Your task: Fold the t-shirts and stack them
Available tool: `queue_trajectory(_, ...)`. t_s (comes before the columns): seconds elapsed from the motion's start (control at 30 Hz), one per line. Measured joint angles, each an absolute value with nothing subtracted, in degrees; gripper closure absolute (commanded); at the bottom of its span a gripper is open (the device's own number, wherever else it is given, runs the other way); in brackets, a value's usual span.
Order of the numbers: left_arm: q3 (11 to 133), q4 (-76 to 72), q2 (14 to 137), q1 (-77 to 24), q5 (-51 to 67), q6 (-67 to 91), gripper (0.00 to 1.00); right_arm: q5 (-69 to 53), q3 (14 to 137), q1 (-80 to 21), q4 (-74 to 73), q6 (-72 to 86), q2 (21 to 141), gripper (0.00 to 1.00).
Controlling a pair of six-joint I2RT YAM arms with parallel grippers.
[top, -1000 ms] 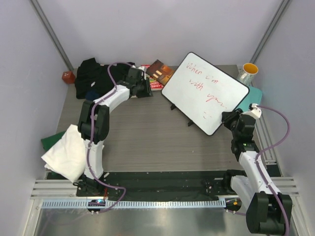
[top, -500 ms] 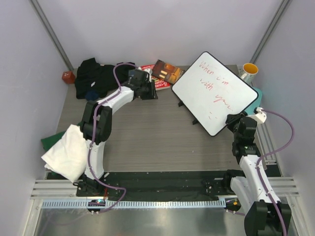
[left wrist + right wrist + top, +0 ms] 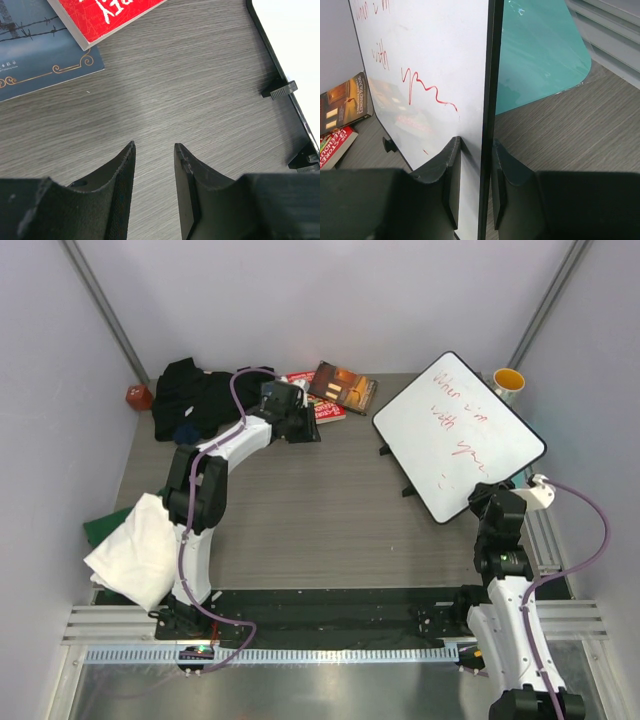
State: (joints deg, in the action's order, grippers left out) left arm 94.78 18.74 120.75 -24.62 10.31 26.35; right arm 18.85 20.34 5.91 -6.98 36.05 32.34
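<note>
A crumpled black t-shirt (image 3: 195, 395) lies at the back left. A folded white t-shirt (image 3: 135, 550) rests on a green one (image 3: 100, 528) at the left edge, near the front. My left gripper (image 3: 306, 428) hovers right of the black shirt, low over the bare table beside the books. In the left wrist view it (image 3: 154, 146) is open with nothing between its fingers. My right gripper (image 3: 487, 500) is shut on the lower edge of a whiteboard (image 3: 458, 430) with red writing and holds it tilted above the table. In the right wrist view the board's black rim (image 3: 489, 100) runs between the gripper's (image 3: 476, 142) fingers.
Books (image 3: 335, 392) lie at the back centre; a red one (image 3: 105, 15) and a blue one (image 3: 40, 60) show in the left wrist view. A teal mat (image 3: 540, 55) lies behind the board. A yellow cup (image 3: 506, 385) stands at the back right and a red object (image 3: 138, 397) at the back left.
My right arm has carried the whiteboard to the right, uncovering the books. My left gripper shifted slightly right, then held still.
</note>
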Motion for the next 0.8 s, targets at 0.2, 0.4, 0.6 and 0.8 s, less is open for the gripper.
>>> queue_trajectory(0.2, 94.3, 18.8, 120.2, -24.8, 10.3, 26.3, 0.62, 20.4, 20.3, 5.9, -8.4, 37.7, 32.3, 0.99)
queue_trajectory(0.4, 94.3, 18.7, 119.3, -25.0, 10.3, 26.3, 0.62, 23.6, 20.3, 5.8, -9.7, 40.4, 32.6, 0.99)
queue_trajectory(0.6, 94.3, 18.8, 119.0, -25.1, 10.3, 26.3, 0.62, 30.4, 20.3, 5.8, -11.9, 44.0, 31.5, 0.99)
queue_trajectory(0.8, 94.3, 18.8, 119.0, -25.1, 10.3, 26.3, 0.62, 35.5, 20.3, 5.9, -12.6, 46.6, 32.6, 0.99)
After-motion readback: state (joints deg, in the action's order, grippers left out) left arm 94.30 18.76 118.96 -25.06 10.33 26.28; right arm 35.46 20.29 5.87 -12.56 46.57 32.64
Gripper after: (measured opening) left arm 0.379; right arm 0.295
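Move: Out ahead of the right hand, which already pinches the near short edge of the whiteboard, the whiteboard's middle lies about 12 cm forward, 8 cm left and a little lower. The teal mat is some 13 cm ahead, 15 cm down; the mug 27 cm ahead, 3 cm right, 10 cm down. The side rail runs about 12 cm to the right, level with the hand and 14 cm down. From the left hand the whiteboard's middle is roughly 31 cm right, 5 cm back and 4 cm higher. Swinging the whiteboard over towards the right side of the table, the right hand keeps its pinch on the near edge and goes about 4 cm right and 2.5 cm back, sinking about a centimetre. It starts slowly, then speeds up as the wrist turns some 20 degrees clockwise. ##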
